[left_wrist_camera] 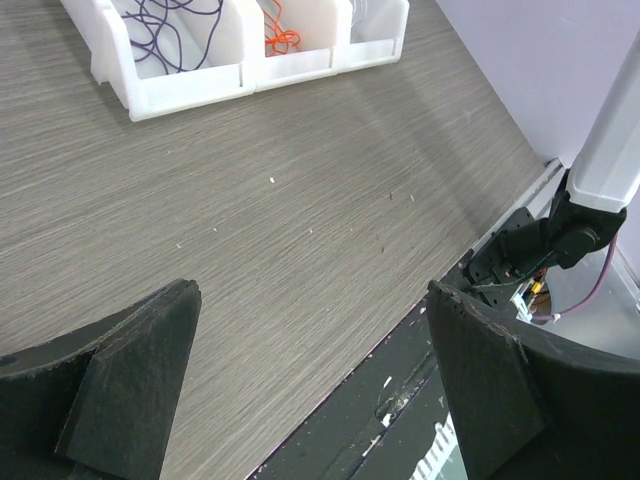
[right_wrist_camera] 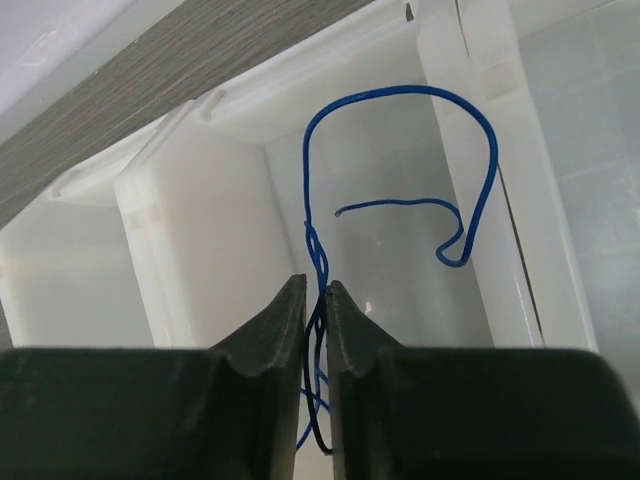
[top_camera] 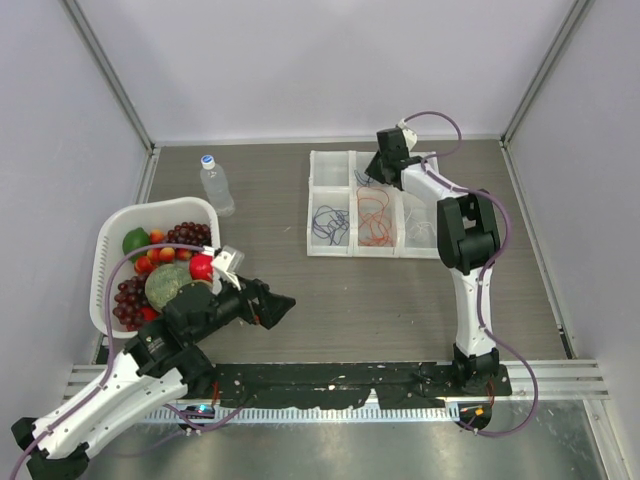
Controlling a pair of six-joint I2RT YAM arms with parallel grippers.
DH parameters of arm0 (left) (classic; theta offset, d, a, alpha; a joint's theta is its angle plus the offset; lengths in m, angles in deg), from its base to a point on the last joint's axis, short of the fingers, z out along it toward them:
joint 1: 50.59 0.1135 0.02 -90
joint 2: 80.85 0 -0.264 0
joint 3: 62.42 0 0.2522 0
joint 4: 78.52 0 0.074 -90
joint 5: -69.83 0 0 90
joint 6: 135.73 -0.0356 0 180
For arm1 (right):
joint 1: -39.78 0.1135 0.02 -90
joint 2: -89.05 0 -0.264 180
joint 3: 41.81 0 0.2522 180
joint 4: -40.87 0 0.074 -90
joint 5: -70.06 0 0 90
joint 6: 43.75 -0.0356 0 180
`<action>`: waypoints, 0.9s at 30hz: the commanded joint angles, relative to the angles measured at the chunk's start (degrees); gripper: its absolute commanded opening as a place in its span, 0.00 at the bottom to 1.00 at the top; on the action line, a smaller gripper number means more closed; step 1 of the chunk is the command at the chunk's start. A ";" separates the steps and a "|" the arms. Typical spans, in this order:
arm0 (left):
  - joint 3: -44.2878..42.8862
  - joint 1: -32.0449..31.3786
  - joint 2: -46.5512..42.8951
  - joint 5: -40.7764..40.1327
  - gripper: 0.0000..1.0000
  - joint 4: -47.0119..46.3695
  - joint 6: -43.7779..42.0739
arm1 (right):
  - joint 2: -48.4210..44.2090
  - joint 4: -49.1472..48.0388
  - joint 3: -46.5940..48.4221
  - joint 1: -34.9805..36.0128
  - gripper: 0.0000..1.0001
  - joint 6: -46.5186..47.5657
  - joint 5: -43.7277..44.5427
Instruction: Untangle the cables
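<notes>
Blue cable (right_wrist_camera: 318,255) rises between the pads of my right gripper (right_wrist_camera: 316,285), whose jaws stand a narrow slit apart, pinching it; its loop curls above a white tray compartment. From above, the right gripper (top_camera: 378,172) hangs over the back of the white tray (top_camera: 330,250). Purple cables (top_camera: 330,222) lie in the left front compartment and orange cables (top_camera: 373,218) in the middle one. My left gripper (top_camera: 285,305) hovers well above the table near the front, open and holding nothing. Its wrist view shows the left gripper (left_wrist_camera: 312,290), the purple cables (left_wrist_camera: 170,25) and orange cables (left_wrist_camera: 280,40).
A white basket (top_camera: 110,250) of fruit sits at the left, partly under my left arm. A water bottle (top_camera: 216,185) stands behind it. A black rail (top_camera: 330,385) runs along the table's front edge. Grey walls close in the sides and back.
</notes>
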 commanded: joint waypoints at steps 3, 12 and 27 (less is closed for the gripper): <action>-0.50 -0.18 1.88 -0.87 1.00 -3.11 -1.22 | -1.66 4.66 6.06 0.19 0.29 4.84 1.00; -3.66 -0.18 8.03 -0.43 1.00 -1.97 -0.16 | -10.79 15.03 6.95 0.45 0.50 11.43 2.05; -1.30 -0.18 13.57 3.08 1.00 -7.32 10.64 | -62.02 5.57 -50.12 26.71 0.51 9.98 17.60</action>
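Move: The right hand still has the blue cable between its barely parted fingers, over the back middle compartment, whose floor centre lies about 2 cm ahead, 1 cm right and 5 cm below. The orange cable is about 14 cm back, straight behind; the purple cable is 14 cm back and 13 cm left, and the white cable 15 cm back and 12 cm right. From the left hand that compartment lies some 43 cm ahead, 22 cm right and 17 cm below. The right fingers let go of the blue cable, opening to about half while the hand eases up a few centimetres; it then draws quickly back and up, about 23 cm back and 16 cm up in all, over the orange cable towards the tray's front edge, turning some 20 degrees counter-clockwise. The left hand, empty and wide open, sinks about 3 cm and tips down slightly. ##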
